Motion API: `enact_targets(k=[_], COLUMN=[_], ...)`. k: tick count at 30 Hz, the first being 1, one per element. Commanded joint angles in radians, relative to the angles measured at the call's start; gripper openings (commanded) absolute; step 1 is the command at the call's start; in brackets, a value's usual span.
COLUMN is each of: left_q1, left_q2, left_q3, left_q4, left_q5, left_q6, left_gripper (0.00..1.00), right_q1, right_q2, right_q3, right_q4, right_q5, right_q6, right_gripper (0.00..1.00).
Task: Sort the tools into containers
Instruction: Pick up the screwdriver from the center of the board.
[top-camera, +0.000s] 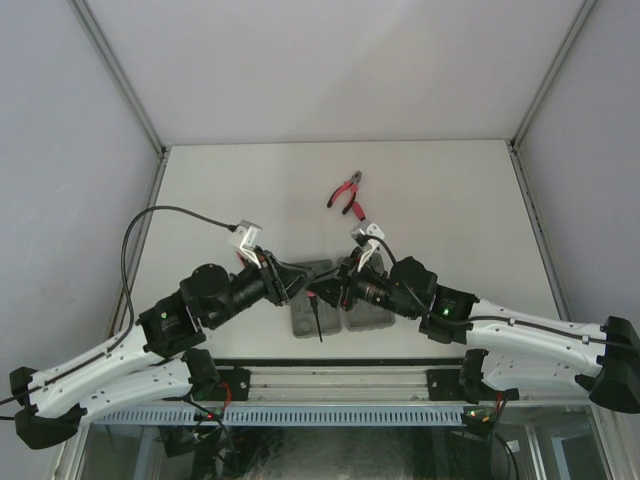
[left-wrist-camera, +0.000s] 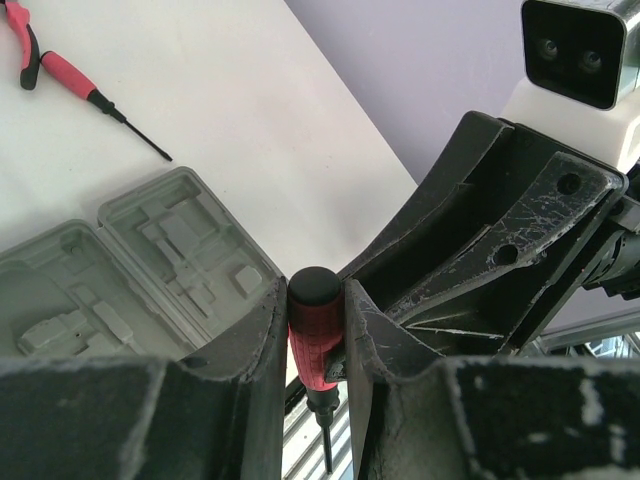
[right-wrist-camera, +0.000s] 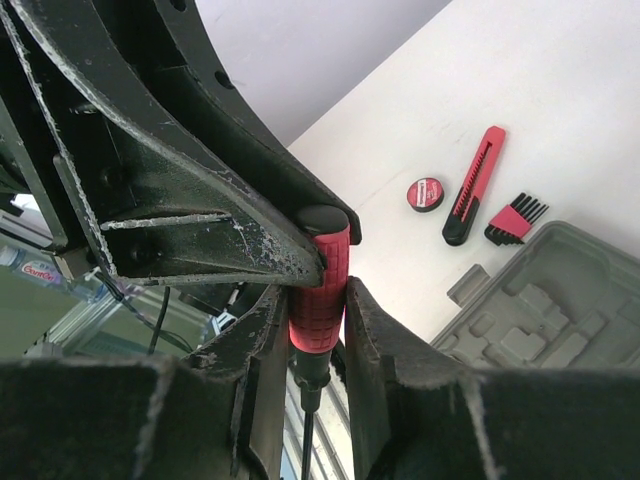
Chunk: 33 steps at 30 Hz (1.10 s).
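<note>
A screwdriver with a red grip and black cap (left-wrist-camera: 315, 335) hangs shaft-down over the open grey tool case (left-wrist-camera: 150, 260). Both grippers pinch its handle from opposite sides. My left gripper (left-wrist-camera: 315, 300) is shut on the handle just under the cap. My right gripper (right-wrist-camera: 318, 300) is shut on the same red handle (right-wrist-camera: 320, 290), lower down. From above, the two grippers (top-camera: 300, 285) (top-camera: 332, 292) meet over the case (top-camera: 372, 320), and the thin shaft (top-camera: 318, 325) points toward the near edge.
Red-handled pliers (top-camera: 347, 192) lie at the back of the table, with a second red-handled screwdriver (left-wrist-camera: 75, 75) beside them. A round red-and-black disc (right-wrist-camera: 425, 194), a long red-black tool (right-wrist-camera: 473, 186) and a small comb-like piece (right-wrist-camera: 515, 220) lie just beyond the case (right-wrist-camera: 545, 320).
</note>
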Motion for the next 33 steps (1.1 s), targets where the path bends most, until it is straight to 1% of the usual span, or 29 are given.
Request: enact_targets(k=[1,7,11,19,20,26,30,33], left_q1=[-0.002,-0.003,-0.003,-0.003,-0.002,-0.002,0.001,0.035], left_q2=[-0.019,-0.028,-0.033,-0.063,-0.066,-0.075,-0.074,-0.067], left_q3=[0.05,0.049,0.044,0.034,0.033,0.043,0.049,0.049], left_q4=[0.014,-0.004,-0.018,-0.043,-0.048,-0.1,-0.144,-0.165], left_q5=[0.002,-0.012,-0.02,-0.051,-0.057,-0.107,-0.162,-0.156], left_q6=[-0.003,-0.004,-0.004,-0.004,-0.023,-0.025,-0.022,-0.022], left_gripper=[0.26,0.55,0.68,0.82,0.84,0.94,0.98,0.99], right_q1=[-0.007,-0.007,-0.005,-0.002,-0.002,-0.001,-0.002,-0.003], right_q2=[-0.02,-0.037,-0.045,-0.06,-0.063,-0.095,-0.136,-0.157], right_q3=[0.048,0.048,0.049,0.048,0.048,0.03,0.004,-0.012], right_q4=[0.022,-0.014,-0.046,-0.119,-0.13,-0.189,-0.209,-0.225], right_q5=[0.035,0.074,0.097,0.166,0.179,0.245,0.274,0.29], right_q6=[0.02,0.033,0.042,0.058,0.061,0.076,0.092,0.1], right_gripper=[0.1,0.03,0.0,0.0,0.0,0.0,0.0,0.0])
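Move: The screwdriver hangs nearly upright, its handle already pinched by both hands, its middle about 5 cm below the left hand's point and 3 cm below the right's. The right container lies some 12 cm to the right of both hands, 6 cm ahead and 27 cm below. From the right hand, the left container is about 5 cm ahead, straight below otherwise; the second screwdriver lies roughly 26 cm ahead, 13 cm right. Rightward, about 5 cm and somewhat forward, the right hand carries the screwdriver towards the right container, keeping its pinch, turning some 15 degrees clockwise and sinking a little before starting to rise again. The left fingers open wide first, coming free of the handle, and that hand backs off about 3 cm to its left, dipping slightly at the end. ##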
